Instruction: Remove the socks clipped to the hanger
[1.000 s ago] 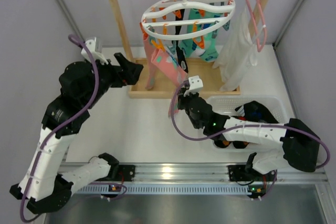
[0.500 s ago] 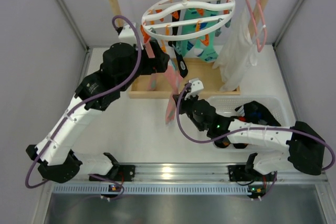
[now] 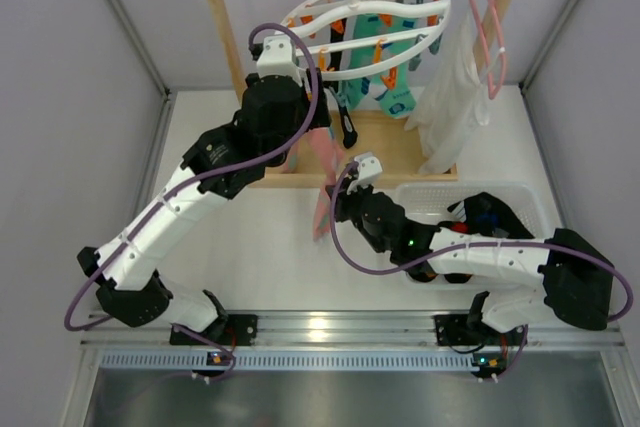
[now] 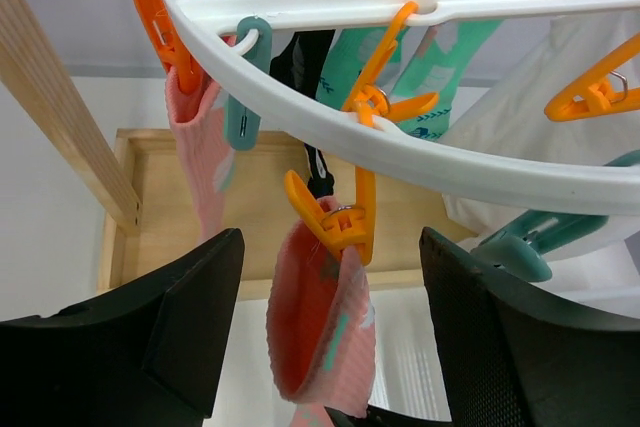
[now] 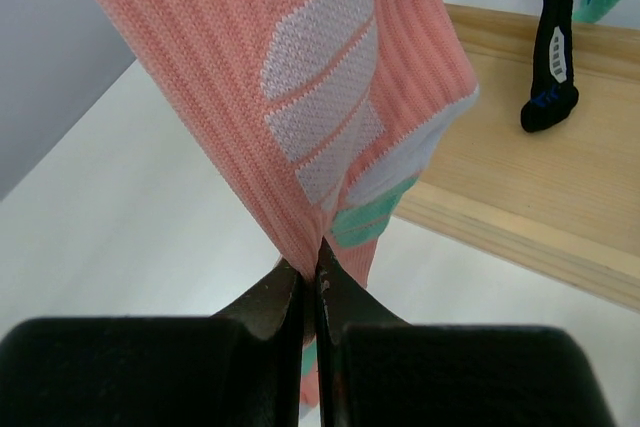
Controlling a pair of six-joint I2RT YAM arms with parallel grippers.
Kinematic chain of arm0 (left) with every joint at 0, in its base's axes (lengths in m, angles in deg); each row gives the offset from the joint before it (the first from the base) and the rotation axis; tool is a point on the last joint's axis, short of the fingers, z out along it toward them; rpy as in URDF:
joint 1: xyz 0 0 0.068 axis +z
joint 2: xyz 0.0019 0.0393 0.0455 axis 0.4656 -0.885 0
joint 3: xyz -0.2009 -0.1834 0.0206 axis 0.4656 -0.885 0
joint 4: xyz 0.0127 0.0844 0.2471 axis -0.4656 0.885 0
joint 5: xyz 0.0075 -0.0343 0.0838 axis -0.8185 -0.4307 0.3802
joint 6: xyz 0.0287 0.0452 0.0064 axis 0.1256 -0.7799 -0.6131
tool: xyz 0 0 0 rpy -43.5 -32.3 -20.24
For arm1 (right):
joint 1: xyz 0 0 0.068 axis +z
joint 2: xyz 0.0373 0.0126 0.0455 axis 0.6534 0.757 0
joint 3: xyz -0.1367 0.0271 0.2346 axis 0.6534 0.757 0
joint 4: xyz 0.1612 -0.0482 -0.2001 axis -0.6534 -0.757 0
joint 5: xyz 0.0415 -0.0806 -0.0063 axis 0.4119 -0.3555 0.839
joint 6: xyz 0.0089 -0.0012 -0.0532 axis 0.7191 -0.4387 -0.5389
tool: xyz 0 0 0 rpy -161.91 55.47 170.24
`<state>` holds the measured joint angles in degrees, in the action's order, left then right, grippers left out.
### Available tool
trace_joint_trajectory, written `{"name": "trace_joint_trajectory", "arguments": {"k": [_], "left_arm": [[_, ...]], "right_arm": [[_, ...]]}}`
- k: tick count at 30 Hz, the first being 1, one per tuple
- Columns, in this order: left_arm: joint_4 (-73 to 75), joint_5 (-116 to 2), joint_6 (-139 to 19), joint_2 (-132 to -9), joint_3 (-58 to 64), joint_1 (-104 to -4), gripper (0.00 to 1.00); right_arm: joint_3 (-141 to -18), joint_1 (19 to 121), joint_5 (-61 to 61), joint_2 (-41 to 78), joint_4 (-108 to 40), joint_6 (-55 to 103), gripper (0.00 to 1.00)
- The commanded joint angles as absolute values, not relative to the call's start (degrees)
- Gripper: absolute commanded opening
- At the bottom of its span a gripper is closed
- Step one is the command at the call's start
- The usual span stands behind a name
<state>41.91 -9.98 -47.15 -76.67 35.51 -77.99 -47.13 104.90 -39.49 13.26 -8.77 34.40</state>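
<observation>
The white ring hanger (image 3: 365,22) hangs tilted from the wooden rail, and its clips hold pink, black and teal socks. An orange clip (image 4: 340,222) on the hanger (image 4: 420,157) grips the cuff of a pink sock (image 4: 320,337). My left gripper (image 4: 332,247) is open, one finger on each side of that clip, apart from it. This pink sock (image 3: 325,172) stretches down to my right gripper (image 3: 337,197). In the right wrist view the right gripper (image 5: 312,267) is shut on the pink sock (image 5: 300,97) near its white and teal patches. A black sock (image 3: 345,122) hangs just behind.
A second pink sock (image 4: 205,157) hangs at the left of the ring. The wooden frame base (image 3: 390,142) lies under the hanger. A white garment (image 3: 450,107) on a pink wire hanger (image 3: 485,27) hangs to the right. A white basket (image 3: 510,192) holds socks.
My left arm has swung up and right to the hanger, and its jaws have narrowed around the orange clip. The hanger has tilted. The right gripper keeps its hold on the pink sock.
</observation>
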Motion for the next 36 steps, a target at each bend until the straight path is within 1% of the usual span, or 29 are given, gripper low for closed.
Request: {"name": "trace_joint_trajectory", "arguments": {"k": [1, 2, 3, 6, 10, 12, 15, 17, 18, 23, 25, 27, 29, 30, 32, 33, 36], "left_arm": [[37.87, -8.14, -49.71, -77.62, 38.86, -78.11, 0.73], [37.69, -7.53, -49.97, -77.79, 39.04, -78.11, 0.73], [37.52, -7.00, -50.15, -78.06, 39.04, -78.11, 0.69], [35.77, -5.85, -51.03, -78.06, 38.34, -78.11, 0.68], [33.83, -5.23, -51.99, -78.50, 37.64, -78.11, 0.63], [32.78, -5.41, -52.35, -78.94, 37.20, -78.11, 0.63], [31.72, -5.50, -52.79, -79.55, 36.93, -78.03, 0.55], [30.84, -5.59, -53.22, -79.90, 37.02, -78.03, 0.53], [30.66, -5.41, -53.40, -80.08, 37.11, -78.03, 0.50], [29.61, -4.97, -54.28, -80.61, 37.29, -78.03, 0.49], [29.34, -4.88, -54.54, -80.87, 37.29, -78.03, 0.42], [29.08, -4.88, -54.89, -81.14, 37.29, -78.03, 0.38], [28.99, -4.80, -55.07, -81.49, 37.37, -77.94, 0.31], [28.90, -4.71, -55.07, -81.58, 37.37, -77.94, 0.31], [28.90, -4.71, -54.99, -81.75, 37.29, -77.85, 0.24], [28.90, -4.79, -54.90, -81.84, 37.29, -77.76, 0.23], [28.90, -4.97, -54.72, -81.75, 36.94, -77.67, 0.23]], "right_arm": [[-48.67, 106.37, -38.51, 14.22, -7.37, 35.53, 0.00], [-48.58, 106.37, -38.51, 14.31, -7.20, 35.62, 0.00], [-48.50, 106.37, -38.16, 14.40, -7.11, 35.80, 0.00], [-48.32, 106.45, -37.72, 14.31, -6.93, 35.89, 0.00], [-47.97, 106.45, -36.84, 14.49, -6.23, 35.36, 0.00], [-47.88, 106.54, -35.96, 14.58, -5.79, 35.36, 0.00], [-47.88, 106.45, -35.26, 14.93, -5.44, 35.27, 0.00], [-47.97, 106.45, -35.17, 15.02, -5.44, 35.27, 0.00], [-47.97, 106.45, -34.99, 14.93, -5.44, 35.27, 0.00], [-47.88, 106.54, -34.82, 14.58, -5.53, 34.92, 0.00], [-47.62, 106.54, -34.82, 14.40, -5.53, 34.74, 0.00], [-47.53, 106.54, -34.82, 14.05, -5.53, 34.66, 0.00], [-47.00, 106.54, -34.90, 13.79, -5.44, 34.74, 0.00], [-46.91, 106.45, -34.99, 13.61, -5.53, 34.66, 0.00], [-46.30, 106.45, -35.17, 13.00, -5.26, 34.66, 0.00], [-46.12, 106.45, -35.17, 12.73, -5.18, 34.57, 0.00], [-45.16, 106.45, -34.82, 11.42, -5.09, 34.57, 0.00]]}}
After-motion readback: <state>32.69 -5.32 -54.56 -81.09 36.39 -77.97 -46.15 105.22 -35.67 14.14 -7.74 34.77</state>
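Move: Just beyond the left hand's open fingers, about 4 cm ahead, 1 cm right and 1 cm up, is the orange clip holding the pink sock. A teal clip hangs on the same rim some 7 cm to the orange clip's right and level with it in depth; another teal clip is roughly 5 cm to its left, 3 cm farther out and 4 cm higher. From the right hand, already gripping the sock's lower part, the orange clip is about 10 cm ahead, 2 cm left and 22 cm up. Easing forward about 3 cm, with some 1 cm of drift right and up, the left hand brings its fingertips around the orange clip's legs and steadily closes to under half its starting opening, pinching them together as its fingers tip up slightly. Below, the right hand keeps its shut grip on the pink sock, shifting about 1 cm back and left, then 1 cm down. ##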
